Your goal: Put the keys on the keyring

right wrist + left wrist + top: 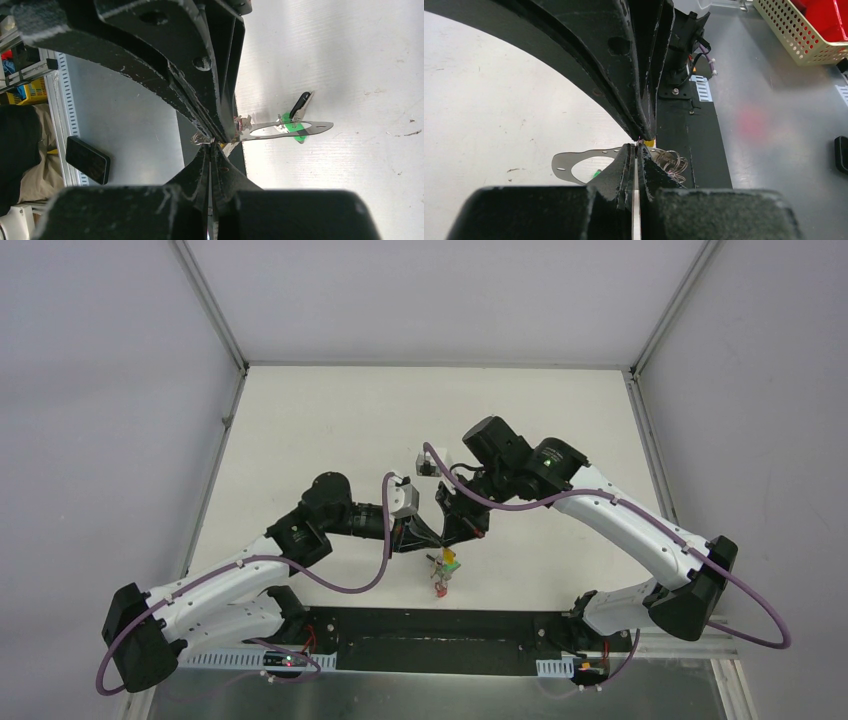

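Note:
Both grippers meet tip to tip above the table's near middle. My left gripper (435, 540) (638, 148) is shut, its pads pressed together on the end of the keyring (584, 153), a flat grey oval loop that sticks out level to one side. My right gripper (452, 533) (212, 145) is shut too, pinching at the same end of the keyring (317, 127). Keys (443, 575) with yellow, green and red tags hang below the tips. A green tag (299, 137) and a black tag (300, 102) hang at the loop. Small wire tag rings (671, 162) bunch beside the fingertips.
The black base plate (440, 625) lies along the table's near edge, just beneath the hanging keys. The small white object (425, 465) behind the grippers is my right wrist's camera mount. Off the table are a dark phone (87, 159) and a yellow perforated basket (794, 35) with red contents.

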### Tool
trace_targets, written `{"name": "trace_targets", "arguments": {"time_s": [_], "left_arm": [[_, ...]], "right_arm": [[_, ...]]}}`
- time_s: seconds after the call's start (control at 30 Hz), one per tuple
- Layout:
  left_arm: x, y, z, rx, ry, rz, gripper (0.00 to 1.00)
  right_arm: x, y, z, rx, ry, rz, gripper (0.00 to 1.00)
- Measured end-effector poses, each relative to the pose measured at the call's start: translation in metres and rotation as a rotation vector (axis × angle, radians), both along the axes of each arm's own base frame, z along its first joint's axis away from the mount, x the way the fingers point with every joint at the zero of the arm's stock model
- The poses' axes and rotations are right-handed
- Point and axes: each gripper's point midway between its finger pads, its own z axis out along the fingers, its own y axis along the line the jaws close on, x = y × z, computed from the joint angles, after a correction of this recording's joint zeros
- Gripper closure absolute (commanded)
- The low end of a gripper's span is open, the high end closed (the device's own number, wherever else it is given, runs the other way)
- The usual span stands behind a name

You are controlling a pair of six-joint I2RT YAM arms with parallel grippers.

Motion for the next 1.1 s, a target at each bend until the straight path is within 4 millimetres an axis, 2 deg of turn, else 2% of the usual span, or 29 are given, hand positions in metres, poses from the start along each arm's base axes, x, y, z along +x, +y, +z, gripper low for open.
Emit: {"name": "trace_targets", "arguments": {"time_s": [0.07,0.27,0.37,0.6,0.8,1.1], "left_arm": [[0.000,0.000,0.000,0.000,0.002,0.002,1.00],[0.000,0.000,-0.001,-0.003,0.015,0.011,1.00],[0.000,0.002,-0.001,-0.011,0.012,0.028,1.00],[0.000,0.012,0.005,-0.071,-0.014,0.085,1.00],[0.000,0.022,0.014,-0.173,-0.051,0.134,1.00],[-0.003,0.029,0.028,-0.306,-0.088,0.149,1.00]], "right_arm": [[0.000,0.000,0.000,-0.001,-0.001,-0.002,0.93],[0.004,0.004,0.002,0.016,-0.016,-0.016,0.59],[0.007,0.006,0.003,0.039,-0.032,-0.029,0.51],[0.014,0.005,0.014,0.118,-0.060,-0.077,0.49],[0.026,-0.002,0.027,0.251,-0.037,-0.139,0.50],[0.014,0.000,0.043,0.414,0.004,-0.074,0.52]]}}
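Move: Between the touching fingertips of both hands is the small split ring, about 0 cm from either hand point in every direction. The grey keyring plate runs off below it, its middle roughly 5 cm ahead of the left hand and 4 cm lower. From the left hand, the yellow tag hangs straight below, some 3 cm down, the red tag straight below about 10 cm down, and the green tag about 3 cm ahead, 1 cm right and 8 cm down. Opening to about half, the right hand lets go of the split ring, then rises some 4 cm, swinging a little forward and partly back while its fingers tip up towards level by about 25 degrees. The left fingers stay shut on the ring and, once the right hand has let go, carry it about 2.5 cm up and as far left, away from the right hand, tips tilting upward. ##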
